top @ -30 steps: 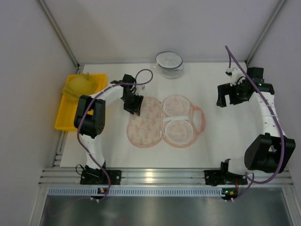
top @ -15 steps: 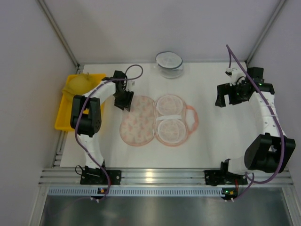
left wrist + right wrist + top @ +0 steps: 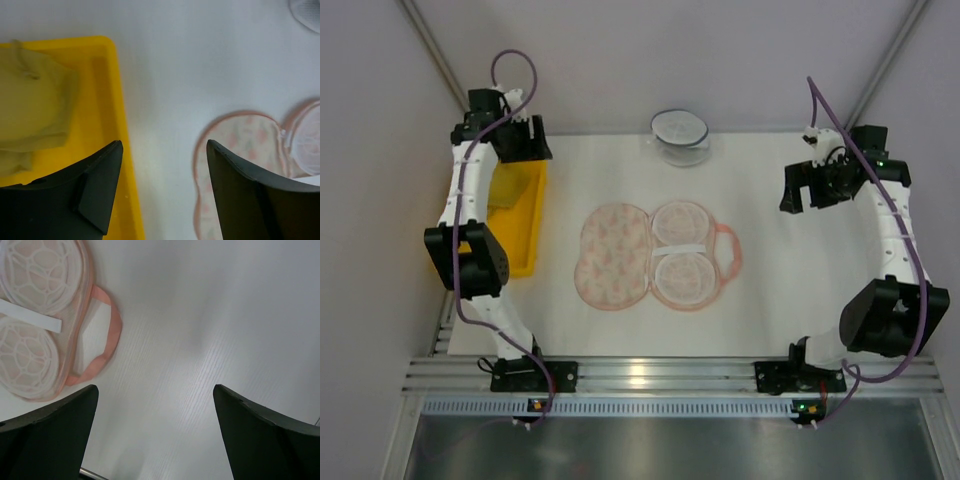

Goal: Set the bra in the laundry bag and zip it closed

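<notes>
The laundry bag (image 3: 612, 255) lies open and flat mid-table, its printed half on the left and its white-mesh half (image 3: 685, 255) on the right. The bra (image 3: 30, 105), mustard-yellow and folded, rests in the yellow tray (image 3: 117, 100); in the top view my left arm hides it. My left gripper (image 3: 520, 145) hovers high over the tray's back end. It is open and empty (image 3: 165, 150), over the strip of table between the tray and the bag (image 3: 235, 165). My right gripper (image 3: 155, 395) is open and empty above bare table, right of the bag's pink handle (image 3: 102, 345).
A round white mesh bag (image 3: 680, 135) stands at the back centre. The yellow tray (image 3: 520, 225) sits along the left table edge. Enclosure walls close in at the back and on both sides. My right gripper (image 3: 800, 195) hangs at the back right.
My left gripper let go of the bag's left edge after dragging the bag slightly left. It then rose and swung back-left over the tray, jaws wider. The right arm barely moved.
</notes>
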`<move>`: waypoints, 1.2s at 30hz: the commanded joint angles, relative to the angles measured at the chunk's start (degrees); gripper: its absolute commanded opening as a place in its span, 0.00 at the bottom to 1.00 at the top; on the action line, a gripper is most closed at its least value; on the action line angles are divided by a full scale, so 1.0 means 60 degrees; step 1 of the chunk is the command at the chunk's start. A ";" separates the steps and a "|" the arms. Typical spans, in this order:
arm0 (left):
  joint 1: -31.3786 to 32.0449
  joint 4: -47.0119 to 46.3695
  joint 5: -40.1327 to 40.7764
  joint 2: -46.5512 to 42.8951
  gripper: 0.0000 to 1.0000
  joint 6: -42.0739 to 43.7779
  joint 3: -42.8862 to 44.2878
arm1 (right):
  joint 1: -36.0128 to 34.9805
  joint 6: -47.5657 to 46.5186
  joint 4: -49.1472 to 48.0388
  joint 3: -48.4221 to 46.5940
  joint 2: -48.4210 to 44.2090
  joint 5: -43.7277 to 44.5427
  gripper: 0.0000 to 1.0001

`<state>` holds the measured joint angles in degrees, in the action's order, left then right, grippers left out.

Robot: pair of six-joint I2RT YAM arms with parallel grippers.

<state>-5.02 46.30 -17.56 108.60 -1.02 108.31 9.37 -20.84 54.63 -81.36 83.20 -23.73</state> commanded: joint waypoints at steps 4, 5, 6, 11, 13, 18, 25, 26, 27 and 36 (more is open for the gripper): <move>-0.1594 0.0281 -0.0573 0.0737 0.72 0.3066 0.0653 | -0.0506 -0.0350 0.1045 -0.1483 0.0722 0.0277 0.99; -0.1755 0.0295 -0.0646 0.0898 0.72 0.3171 0.0756 | -0.0535 -0.0263 0.1061 -0.1571 0.0752 0.0307 0.99; -0.1916 0.0368 -0.0662 0.1103 0.71 0.3288 0.0902 | -0.0550 -0.0189 0.1075 -0.1557 0.0767 0.0292 0.99; -0.2416 0.0456 -0.0152 0.2260 0.61 0.3963 0.1664 | -0.0726 -0.0101 0.0915 -0.1235 0.0724 0.0160 0.99; -0.2416 0.0442 -0.0120 0.2627 0.59 0.4065 0.1825 | -0.0741 -0.0101 0.0885 -0.1162 0.0738 0.0117 0.99; -0.2314 0.0442 -0.0193 0.3257 0.54 0.4095 0.1841 | -0.0741 0.0060 0.0724 -0.0971 0.0753 -0.0015 0.99; -0.2050 0.0413 -0.0237 0.3960 0.52 0.3774 0.1927 | -0.0741 0.0148 0.0782 -0.0868 0.0636 0.0072 0.99; -0.2006 0.0413 -0.0237 0.4077 0.52 0.3686 0.2001 | -0.0741 0.0134 0.0811 -0.0854 0.0636 0.0101 0.99; -0.1948 0.0427 -0.0237 0.4267 0.53 0.3613 0.2074 | -0.0741 0.0119 0.0826 -0.0825 0.0607 0.0131 1.00; -0.1727 0.0017 0.0627 0.4971 0.49 0.3333 0.2061 | -0.0741 0.0192 0.0987 -0.0649 0.0387 0.0248 0.99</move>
<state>-15.62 47.86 -15.84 137.03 19.31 119.44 5.63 -20.38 59.94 -85.10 87.85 -22.39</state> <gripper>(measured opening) 0.503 0.993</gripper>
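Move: The bra, a crumpled yellow cloth in the yellow tray, lies about 19 cm to the left hand's left, 5 cm ahead and some 19 cm below. The tray's middle is around 18 cm left and 5 cm back of that hand. The opened pink laundry bag lies about 27 cm to its right and 19 cm back. From the idle right hand the bra is roughly 78 cm left and 19 cm ahead. Swinging left some 15 cm, the left hand crosses the tray's near-side rim, then sinks into the tray to end about 18 cm lower, edging back right by about 3 cm on the way down. The fingers tip further downward and narrow to half open without shutting, straddling the bra's right-hand edge, the left finger against the cloth. ##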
